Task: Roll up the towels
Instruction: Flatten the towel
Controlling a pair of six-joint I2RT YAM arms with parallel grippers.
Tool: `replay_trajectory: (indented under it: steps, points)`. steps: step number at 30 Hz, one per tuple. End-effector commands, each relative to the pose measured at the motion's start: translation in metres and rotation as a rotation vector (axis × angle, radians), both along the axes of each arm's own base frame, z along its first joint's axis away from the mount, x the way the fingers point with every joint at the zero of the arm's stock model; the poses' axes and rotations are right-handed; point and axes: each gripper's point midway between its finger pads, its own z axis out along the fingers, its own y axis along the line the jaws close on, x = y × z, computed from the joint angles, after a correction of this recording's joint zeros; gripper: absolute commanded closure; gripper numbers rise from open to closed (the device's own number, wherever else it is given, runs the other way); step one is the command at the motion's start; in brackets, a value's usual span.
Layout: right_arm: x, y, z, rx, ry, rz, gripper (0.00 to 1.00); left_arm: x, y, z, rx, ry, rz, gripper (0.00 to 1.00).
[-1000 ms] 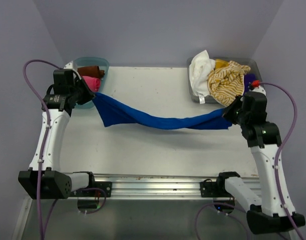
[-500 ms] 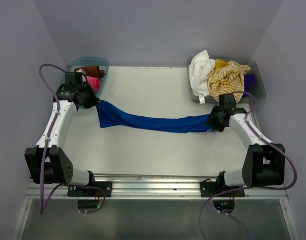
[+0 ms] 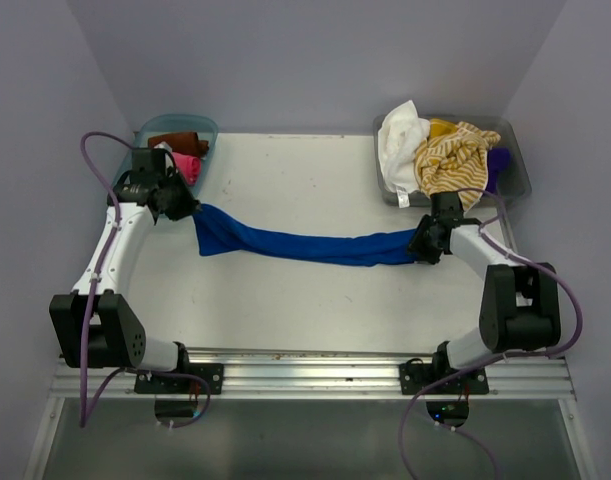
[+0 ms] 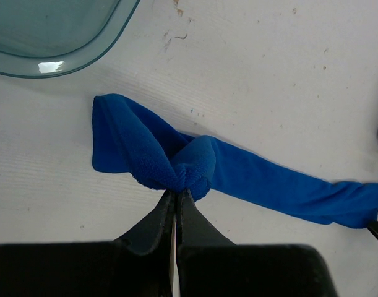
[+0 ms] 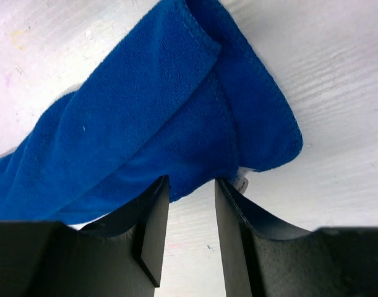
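Observation:
A royal blue towel (image 3: pixel 305 245) lies twisted into a long band across the table, running left to right. My left gripper (image 3: pixel 185 208) is shut on its bunched left end; the left wrist view shows the fingertips (image 4: pixel 176 193) pinching a fold of the blue towel (image 4: pixel 250 179). My right gripper (image 3: pixel 420 248) is at the band's right end. In the right wrist view it (image 5: pixel 192 180) stands open, with the hem of the blue towel (image 5: pixel 145 124) resting at the fingertips and bare table between the jaws.
A grey tray (image 3: pixel 520 175) at the back right holds white (image 3: pixel 400 135), yellow-striped (image 3: pixel 453 160) and purple (image 3: pixel 498 160) towels in a heap. A teal bin (image 3: pixel 207 125) at the back left holds brown (image 3: pixel 180 141) and pink (image 3: pixel 190 163) rolled towels, close to my left gripper.
Both arms came down and the blue towel, earlier hanging taut between them, now lies on the table. The right gripper has opened and let go of its end.

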Motion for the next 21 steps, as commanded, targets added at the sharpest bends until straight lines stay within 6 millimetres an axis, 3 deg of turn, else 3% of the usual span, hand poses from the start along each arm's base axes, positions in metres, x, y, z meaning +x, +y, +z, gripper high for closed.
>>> replay_trajectory:
  steps: [1,7,11,12,15,21]
  points:
    - [0.017,0.001,0.001,0.020,-0.041,-0.024,0.61,0.007,0.001,0.012,0.000,-0.065,-0.009,1.00]
    - [0.018,0.001,-0.007,0.014,-0.009,-0.023,0.65,0.006,0.002,0.014,0.000,-0.068,-0.010,1.00]
    - [0.013,-0.004,-0.005,-0.004,-0.021,-0.039,0.92,0.007,0.002,0.015,0.000,-0.073,-0.010,1.00]
    - [0.013,-0.005,0.000,-0.009,-0.031,-0.041,0.98,0.007,0.002,0.015,0.000,-0.073,-0.010,1.00]
    - [0.012,-0.009,0.011,-0.022,-0.060,-0.057,1.00,0.006,0.002,0.018,0.003,-0.079,-0.008,1.00]
    - [0.020,-0.017,0.070,-0.050,-0.200,-0.086,1.00,0.009,0.006,0.024,0.018,-0.089,0.007,1.00]
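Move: Right under the half-open right fingers, about 2 cm down and 1 cm ahead, lies the near edge of the blue towel's right end. From that hand the grey basket is some 21 cm ahead and 7 cm right, with the striped towel in it about 18 cm ahead and 8 cm right. From the left hand, which already holds the towel's other end up, that right edge is roughly 50 cm right, 4 cm nearer the base and 16 cm lower. Sinking about 2 cm onto the blue towel's right end, the right hand shuts its half-open fingers and pinches the near edge, then reverses and rises nearly 5 cm off the table with it, the wrist tipping up a few degrees. The left hand stays in place, shut on the raised left end. ##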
